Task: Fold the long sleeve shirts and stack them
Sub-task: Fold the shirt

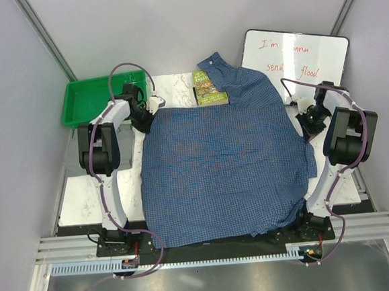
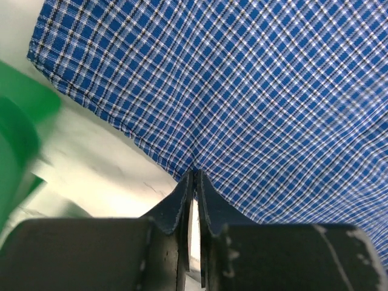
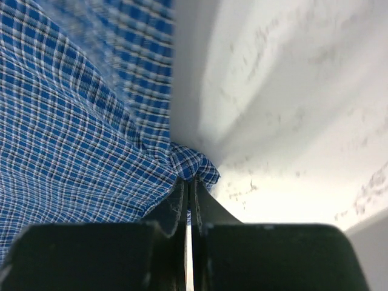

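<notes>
One long sleeve shirt, blue with a fine check (image 1: 223, 170), lies spread wide over the table, one sleeve (image 1: 216, 63) pointing to the far side. My left gripper (image 1: 147, 121) is at the shirt's far left edge and is shut on the cloth. The left wrist view shows its tips (image 2: 195, 174) pinching the hem of the shirt (image 2: 273, 91). My right gripper (image 1: 305, 124) is at the right edge. Its tips (image 3: 190, 180) are shut on a small bunched fold (image 3: 195, 162) of the shirt (image 3: 60, 133).
A green tray (image 1: 96, 99) stands at the far left, close to the left arm. A small green printed box (image 1: 209, 89) lies beside the far sleeve. A whiteboard (image 1: 299, 60) leans at the far right. The shirt's near side hangs over the table's front edge.
</notes>
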Tool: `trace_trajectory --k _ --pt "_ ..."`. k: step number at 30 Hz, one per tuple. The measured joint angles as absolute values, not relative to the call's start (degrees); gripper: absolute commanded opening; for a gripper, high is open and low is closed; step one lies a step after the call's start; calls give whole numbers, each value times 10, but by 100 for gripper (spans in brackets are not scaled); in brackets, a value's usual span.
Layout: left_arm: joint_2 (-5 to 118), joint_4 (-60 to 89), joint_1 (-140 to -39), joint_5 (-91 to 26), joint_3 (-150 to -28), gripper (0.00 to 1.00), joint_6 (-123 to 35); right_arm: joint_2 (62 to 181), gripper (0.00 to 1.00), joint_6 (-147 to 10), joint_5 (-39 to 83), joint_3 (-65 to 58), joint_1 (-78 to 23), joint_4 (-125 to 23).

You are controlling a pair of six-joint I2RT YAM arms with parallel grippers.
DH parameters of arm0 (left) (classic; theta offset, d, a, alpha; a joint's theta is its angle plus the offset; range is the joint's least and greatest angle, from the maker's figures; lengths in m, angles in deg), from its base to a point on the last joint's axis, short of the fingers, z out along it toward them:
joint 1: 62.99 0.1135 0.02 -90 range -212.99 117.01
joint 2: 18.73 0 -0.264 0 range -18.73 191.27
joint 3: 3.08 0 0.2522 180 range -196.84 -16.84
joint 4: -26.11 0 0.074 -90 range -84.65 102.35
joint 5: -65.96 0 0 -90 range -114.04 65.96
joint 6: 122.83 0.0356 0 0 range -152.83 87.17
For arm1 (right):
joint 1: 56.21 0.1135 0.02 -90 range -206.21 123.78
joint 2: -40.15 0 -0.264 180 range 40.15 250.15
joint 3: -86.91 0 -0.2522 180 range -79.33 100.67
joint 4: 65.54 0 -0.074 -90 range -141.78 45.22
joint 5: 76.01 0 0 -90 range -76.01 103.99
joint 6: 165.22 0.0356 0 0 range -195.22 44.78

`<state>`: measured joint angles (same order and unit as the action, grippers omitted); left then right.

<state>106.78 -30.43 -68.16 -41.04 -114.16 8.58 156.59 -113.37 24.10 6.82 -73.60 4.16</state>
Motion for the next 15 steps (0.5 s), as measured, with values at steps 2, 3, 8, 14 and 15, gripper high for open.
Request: trace_trajectory --k 2,3,8,14,15 --pt "1055 -305 -681 -406 -1122 14 86 1556 12 -1133 233 57 -745 44" --pt "1050 -305 -681 -406 -1114 16 86 1554 33 -1133 232 54 -746 46" --pt "1042 -312 -681 -410 -1105 33 80 1557 57 -1127 248 77 -745 76" --pt "1042 -337 -678 -444 -1118 47 70 1566 57 -1112 329 210 -746 106" --pt "1042 -345 -677 -453 -1128 48 68 1566 54 -1100 351 236 -746 104"
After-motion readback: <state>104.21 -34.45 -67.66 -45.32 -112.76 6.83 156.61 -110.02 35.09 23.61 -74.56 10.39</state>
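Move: At the left fingertips, still pinched, is the shirt's left edge; the green bin's middle lies about 15 cm ahead and 16 cm to the left, and the books some 16 cm ahead and 27 cm to the right. The right hand still pinches the shirt's bunched right edge; from it the sleeve flap lies roughly 9 cm back, and the whiteboard's near edge about 15 cm ahead and 7 cm to the left. Drawing the pinched edges back towards the bases, the left hand by about 2 cm and the right by 1 cm, both grippers then open and let the cloth go. The left rises only a centimetre, while the right lifts quickly about 8 cm and swings 6 cm forward towards the whiteboard, tilting its fingertips forward. ##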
